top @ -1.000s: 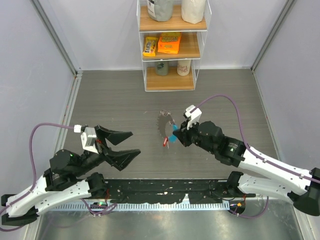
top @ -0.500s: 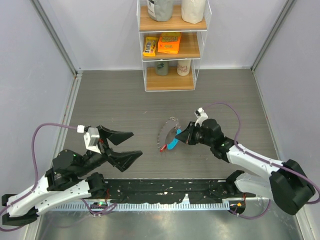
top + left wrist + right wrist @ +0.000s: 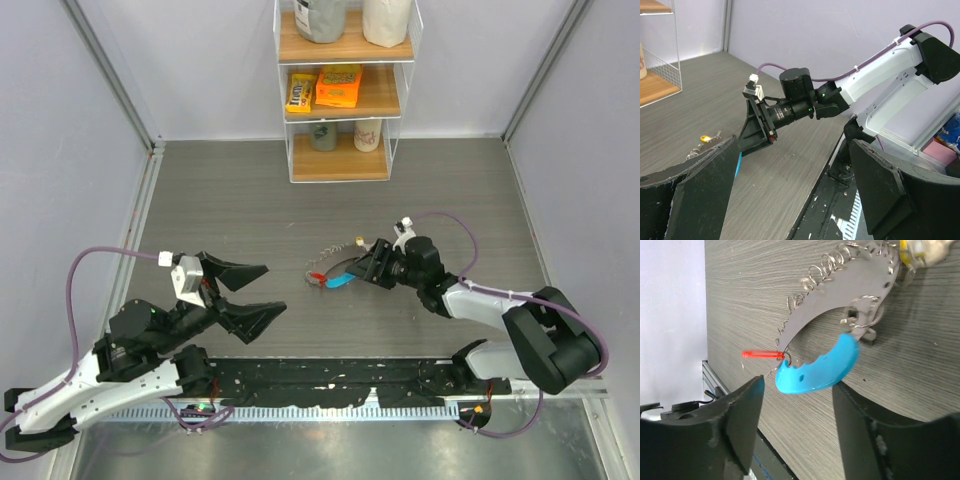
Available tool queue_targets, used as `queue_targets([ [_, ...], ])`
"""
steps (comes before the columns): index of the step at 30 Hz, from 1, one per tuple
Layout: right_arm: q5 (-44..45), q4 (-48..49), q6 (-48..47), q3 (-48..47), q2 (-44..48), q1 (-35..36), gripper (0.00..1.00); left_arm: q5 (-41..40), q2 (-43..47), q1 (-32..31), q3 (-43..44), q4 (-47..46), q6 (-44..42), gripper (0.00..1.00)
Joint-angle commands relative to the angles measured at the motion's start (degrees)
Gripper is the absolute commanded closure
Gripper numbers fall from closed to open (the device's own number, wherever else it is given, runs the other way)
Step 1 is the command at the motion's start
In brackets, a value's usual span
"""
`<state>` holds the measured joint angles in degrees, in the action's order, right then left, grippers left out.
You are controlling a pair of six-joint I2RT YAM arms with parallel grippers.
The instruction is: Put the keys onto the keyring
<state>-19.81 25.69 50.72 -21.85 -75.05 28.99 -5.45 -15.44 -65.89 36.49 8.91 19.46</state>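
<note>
The keyring, a thin silvery wire loop with a blue crescent tag, lies on the table at the centre. A red key hangs at its left end and a yellow key at its far end. My right gripper is low over the table, open, its fingertips just short of the tag. In the right wrist view the tag, the red key, the wire loop and the yellow key lie beyond my open gripper. My left gripper is open and empty, well to the left.
A wire shelf unit with snacks and cups stands at the back centre. A black rail runs along the near table edge. The left wrist view shows the right arm across bare table, with the yellow key beside it.
My right gripper has gone down and forward, bringing the keyring from upright to flat on the table and further left, and has opened off the blue tag. The left arm has barely moved.
</note>
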Motion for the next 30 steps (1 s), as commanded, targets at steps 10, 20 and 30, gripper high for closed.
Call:
queue_targets([
  [10, 4.34, -12.32, -10.81, -4.95, 11.75, -0.52, 0.20, -2.72, -0.29, -0.03, 1.74, 1.55, -1.88, 0.00],
  [20, 16.27, -36.49, -26.63, -16.20, 24.24, -0.43, 0.05, -4.83, -3.19, -0.12, 2.62, 2.87, -3.12, 0.00],
  [30, 34.56, -40.63, -27.60, -21.83, 30.74, 6.68, 0.05, -7.12, -7.94, -0.03, 4.20, 4.54, -2.85, 0.00],
])
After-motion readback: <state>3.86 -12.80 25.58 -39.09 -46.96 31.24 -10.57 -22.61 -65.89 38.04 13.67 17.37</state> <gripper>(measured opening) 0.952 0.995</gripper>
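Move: The blue handle of the keyring bundle lies between and just beyond my half-open right fingers, about 3 cm to the left and 2 cm below. From that hand, the grey ring plate is some 3 cm ahead and 4 cm left, the red tag level with it and 8 cm left, and the yellow tag about 7 cm ahead and 1 cm right. My left hand, high up, has the blue handle roughly 14 cm ahead, 10 cm right and 28 cm below. I finish opening my right fingers around the blue handle, leave it on the table, then draw the hand up about 13 cm and 7 cm to the right, away from the bundle. On the way the wrist turns some 35 degrees, swinging the fingers clockwise to point more forward. My empty left hand, wide open, starts down about 3.5 cm and a little forward towards the bundle. ##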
